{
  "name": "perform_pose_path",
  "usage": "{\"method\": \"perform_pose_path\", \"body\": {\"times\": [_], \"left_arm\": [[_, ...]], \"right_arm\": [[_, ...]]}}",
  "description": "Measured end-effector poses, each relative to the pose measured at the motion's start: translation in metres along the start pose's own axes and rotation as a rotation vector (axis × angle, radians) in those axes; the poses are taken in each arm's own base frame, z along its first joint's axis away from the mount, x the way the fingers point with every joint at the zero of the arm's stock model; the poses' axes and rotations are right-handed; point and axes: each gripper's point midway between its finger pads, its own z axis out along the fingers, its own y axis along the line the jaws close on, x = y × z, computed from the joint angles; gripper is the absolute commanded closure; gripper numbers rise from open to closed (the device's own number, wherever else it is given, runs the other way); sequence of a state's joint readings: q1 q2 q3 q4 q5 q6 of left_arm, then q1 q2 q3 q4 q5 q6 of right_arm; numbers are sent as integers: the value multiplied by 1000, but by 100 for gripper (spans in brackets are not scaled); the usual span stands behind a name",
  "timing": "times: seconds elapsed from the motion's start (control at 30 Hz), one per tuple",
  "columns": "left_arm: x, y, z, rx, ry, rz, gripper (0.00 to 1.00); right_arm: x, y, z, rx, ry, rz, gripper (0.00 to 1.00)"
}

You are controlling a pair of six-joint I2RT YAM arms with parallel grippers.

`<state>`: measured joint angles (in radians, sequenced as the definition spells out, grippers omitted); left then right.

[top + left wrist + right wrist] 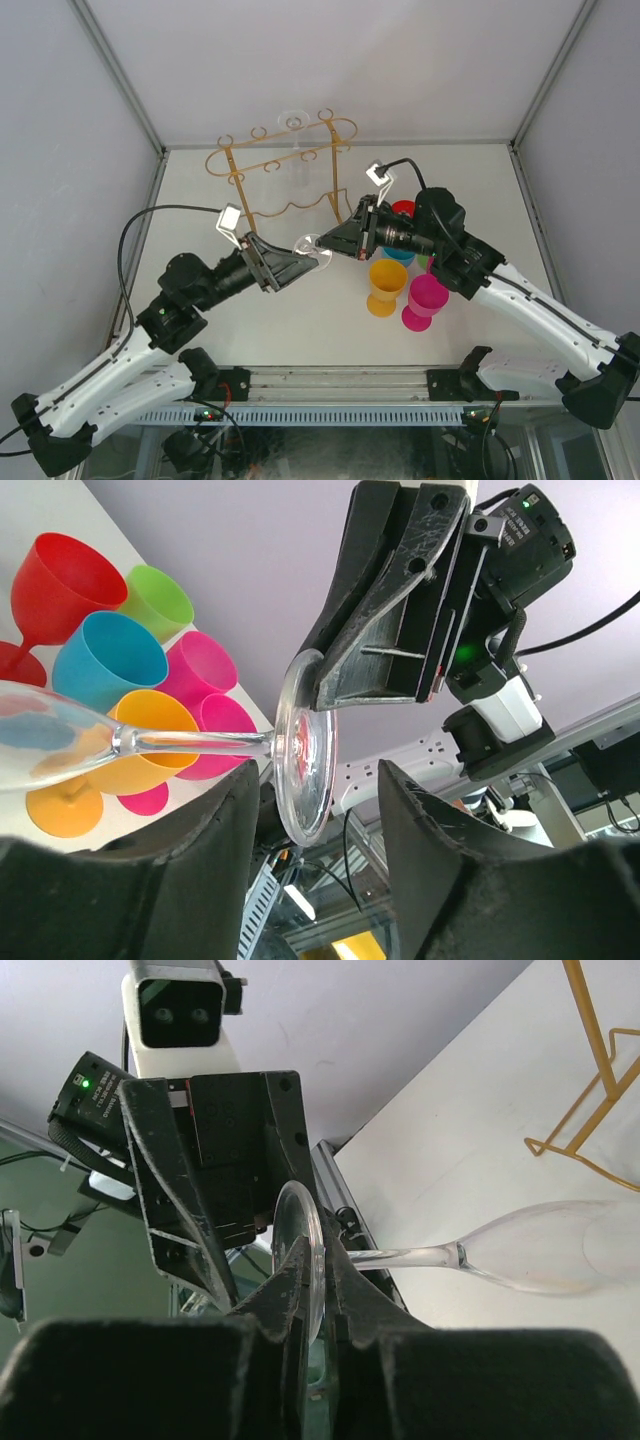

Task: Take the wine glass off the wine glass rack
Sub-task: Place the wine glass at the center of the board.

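A clear wine glass [312, 245] hangs upside down in the air between my two grippers, apart from the gold wire wine glass rack [333, 175] at the back of the table. My right gripper [322, 1250] is shut on the rim of the glass's round foot [298, 1222]. The stem and bowl [560, 1245] point down toward the table. My left gripper [318, 780] faces the right one, its jaws open on either side of the same foot [305, 750]. The foot sits close to the left finger [225, 820], with a gap to the right finger.
Coloured plastic goblets stand in a cluster under the right arm: red [403, 210], blue [398, 252], orange [386, 285] and pink [424, 300], with a green one [155, 600] showing in the left wrist view. Another clear glass foot [293, 120] shows at the rack's top rail.
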<state>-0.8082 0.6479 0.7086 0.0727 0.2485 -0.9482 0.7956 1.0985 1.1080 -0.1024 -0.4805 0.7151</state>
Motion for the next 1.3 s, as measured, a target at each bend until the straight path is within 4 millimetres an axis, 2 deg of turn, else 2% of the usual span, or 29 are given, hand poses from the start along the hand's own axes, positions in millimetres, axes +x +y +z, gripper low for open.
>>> {"method": "perform_pose_path", "body": {"times": [0.23, 0.43, 0.6, 0.67, 0.77, 0.9, 1.03, 1.2, 1.3], "left_arm": [[10, 4, 2, 13, 24, -41, 64], [10, 1, 4, 32, 23, -53, 70], [11, 0, 5, 37, 28, -59, 95], [11, 1, 6, 37, 29, -58, 100], [11, -2, 6, 51, 34, -48, 100], [13, -3, 6, 59, 41, -28, 100], [19, 1, 5, 54, 68, -1, 100], [32, 6, 2, 57, 126, 81, 100], [53, 12, -5, 65, 207, 212, 100]], "right_arm": [[2, 1, 0, -15, 3, -38, 100], [3, 8, -4, -48, 10, -75, 100], [3, 13, -7, -70, 15, -101, 100], [3, 15, -9, -77, 12, -118, 100], [2, 16, -11, -78, 10, -129, 99], [4, 17, -14, -75, 15, -141, 76], [1, 21, -25, -63, -8, -168, 63], [-13, 21, -47, -15, -80, -211, 54], [-30, 5, -63, 65, -139, -202, 52]]}}
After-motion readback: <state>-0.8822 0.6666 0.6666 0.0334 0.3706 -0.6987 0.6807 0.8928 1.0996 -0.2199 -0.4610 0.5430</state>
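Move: About 2 cm ahead and 2 cm to the right of the left hand, at its height, is the foot of the clear wine glass, its rim already between the open fingers. The right hand pinches this foot, whose middle lies 2 cm to its left and 1 cm back. From the left hand, the yellow cup stands some 16 cm right, 3 cm ahead; the blue cup 19 cm right, 11 cm ahead, both about 17 cm lower. The rack is 25 cm ahead, 2 cm left, 8 cm lower. Closing on the rim of the glass's foot, the left hand eases about 1 cm to the right and pinches the rim between its fingertips. Only then does the right hand, after drifting 2 cm back, open about halfway and pull off some 6 cm to the right and a little up. The left keeps its pinch and heads down and back about 5 cm, its wrist turning some 15 degrees. ##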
